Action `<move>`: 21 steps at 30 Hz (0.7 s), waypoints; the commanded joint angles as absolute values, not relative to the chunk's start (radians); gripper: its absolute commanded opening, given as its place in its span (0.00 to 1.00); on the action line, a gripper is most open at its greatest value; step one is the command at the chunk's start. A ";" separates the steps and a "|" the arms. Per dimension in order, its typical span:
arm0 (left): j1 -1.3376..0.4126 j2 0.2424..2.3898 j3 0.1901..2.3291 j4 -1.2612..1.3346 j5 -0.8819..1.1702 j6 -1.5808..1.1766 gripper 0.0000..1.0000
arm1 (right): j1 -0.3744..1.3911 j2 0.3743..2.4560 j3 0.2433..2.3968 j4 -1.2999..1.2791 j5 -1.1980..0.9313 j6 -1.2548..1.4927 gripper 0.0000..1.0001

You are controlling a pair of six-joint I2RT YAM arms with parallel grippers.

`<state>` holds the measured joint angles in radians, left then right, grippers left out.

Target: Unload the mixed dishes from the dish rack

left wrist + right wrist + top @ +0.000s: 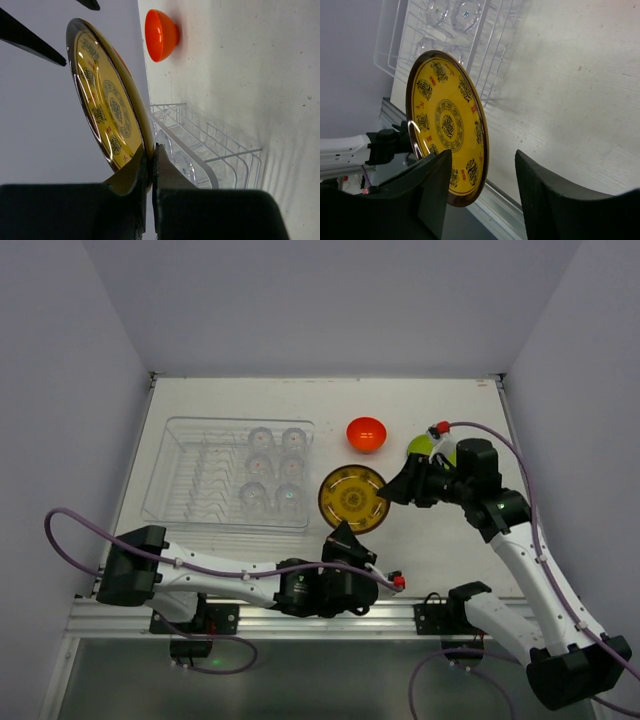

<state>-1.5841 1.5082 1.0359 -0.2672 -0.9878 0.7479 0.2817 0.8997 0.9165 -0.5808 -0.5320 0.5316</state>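
My left gripper (pixel 347 531) is shut on the near rim of a yellow plate with a dark pattern (pixel 352 498) and holds it up roughly level, just right of the clear dish rack (pixel 200 480). In the left wrist view the jaws (pixel 151 152) pinch the plate's rim (pixel 105 100). My right gripper (pixel 397 488) is open at the plate's right edge. In the right wrist view the plate (pixel 447 125) is between its spread fingers (pixel 482 185), closer to the left one. Several clear glasses (pixel 275 468) stand in the rack. The orange bowl (pixel 366 434) sits on the table.
A lime-green plate (pixel 424 446) lies on the table behind the right gripper, partly hidden by it. The rack's left half holds only bare dividers (pixel 205 480). The rack also shows in the left wrist view (pixel 205 150) and in the right wrist view (pixel 420 35).
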 commanded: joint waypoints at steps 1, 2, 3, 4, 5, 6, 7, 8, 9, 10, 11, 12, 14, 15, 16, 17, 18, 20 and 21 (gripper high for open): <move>-1.598 1.459 0.988 -0.112 -1.017 0.911 0.00 | 0.310 0.917 0.891 -0.577 -0.520 0.486 0.53; -1.600 1.459 0.983 -0.107 -1.019 0.914 0.00 | 0.313 0.923 0.888 -0.569 -0.526 0.485 0.50; -1.598 1.460 0.974 -0.094 -1.020 0.922 0.00 | 0.317 0.928 0.881 -0.565 -0.534 0.482 0.44; -1.598 1.459 0.970 -0.091 -1.020 0.923 0.00 | 0.319 0.933 0.876 -0.558 -0.537 0.482 0.39; -1.600 1.459 0.965 -0.084 -1.019 0.925 0.00 | 0.321 0.939 0.870 -0.552 -0.543 0.482 0.34; -1.598 1.459 0.962 -0.074 -1.017 0.927 0.00 | 0.322 0.937 0.859 -0.536 -0.549 0.485 0.31; -1.598 1.459 0.948 -0.063 -1.014 0.930 0.00 | 0.324 0.937 0.853 -0.525 -0.564 0.486 0.28; -1.600 1.454 0.940 -0.049 -1.012 0.936 0.00 | 0.322 0.939 0.847 -0.516 -0.574 0.488 0.26; -1.598 1.448 0.931 -0.022 -1.012 0.945 0.00 | 0.324 0.940 0.838 -0.497 -0.581 0.489 0.24; -1.600 1.445 0.919 -0.018 -1.005 0.948 0.00 | 0.324 0.940 0.831 -0.486 -0.600 0.489 0.15; -1.598 1.440 0.914 -0.014 -1.003 0.951 0.00 | 0.324 0.942 0.825 -0.470 -0.604 0.491 0.06; -1.598 1.430 0.910 0.027 -1.000 0.950 0.00 | 0.324 0.943 0.818 -0.466 -0.603 0.494 0.00; -1.597 1.416 0.904 0.040 -0.994 0.946 0.00 | 0.322 0.928 0.808 -0.442 -0.595 0.506 0.00; -1.597 1.404 0.905 0.043 -0.991 0.940 0.00 | 0.322 0.917 0.795 -0.433 -0.588 0.526 0.00; -1.594 1.396 0.905 0.044 -0.989 0.937 0.09 | 0.324 0.905 0.789 -0.423 -0.572 0.537 0.00; -1.585 1.382 0.904 0.049 -0.989 0.931 0.42 | 0.321 0.884 0.779 -0.408 -0.528 0.548 0.00; -1.574 1.375 0.905 0.061 -0.991 0.928 0.54 | 0.316 0.876 0.776 -0.400 -0.503 0.569 0.00; -1.549 1.356 0.907 0.072 -0.997 0.922 1.00 | 0.267 0.870 0.769 -0.381 -0.473 0.594 0.00; -1.516 1.330 0.914 0.069 -1.002 0.916 1.00 | 0.235 0.870 0.755 -0.371 -0.469 0.623 0.00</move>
<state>-1.5703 1.4128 0.8883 -0.0174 -0.9760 0.9024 0.2977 0.8890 0.7712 -0.4618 -0.5377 0.5701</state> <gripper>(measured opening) 0.944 0.037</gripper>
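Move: The yellow plate, still pinched by its near rim in the left hand, has its middle about 7 cm ahead of that hand and 2 cm to its right, nearly level. From the open right hand that middle is some 8 cm left and 3 cm lower, neither ahead nor back. On the table some 22 cm below the right hand, the orange bowl is roughly 35 cm straight ahead; the green plate is about 28 cm ahead and 20 cm right. The yellow plate changes hands in the air: the right hand sinks about 3 cm and edges left to its right-hand rim, the half-closed fingers shutting to pinch it. The left hand keeps its grip, easing down 1.5 cm, then opens wide late on, lets go of the near rim and starts up about 2 cm as the right keeps hold and begins drifting back to its right. ##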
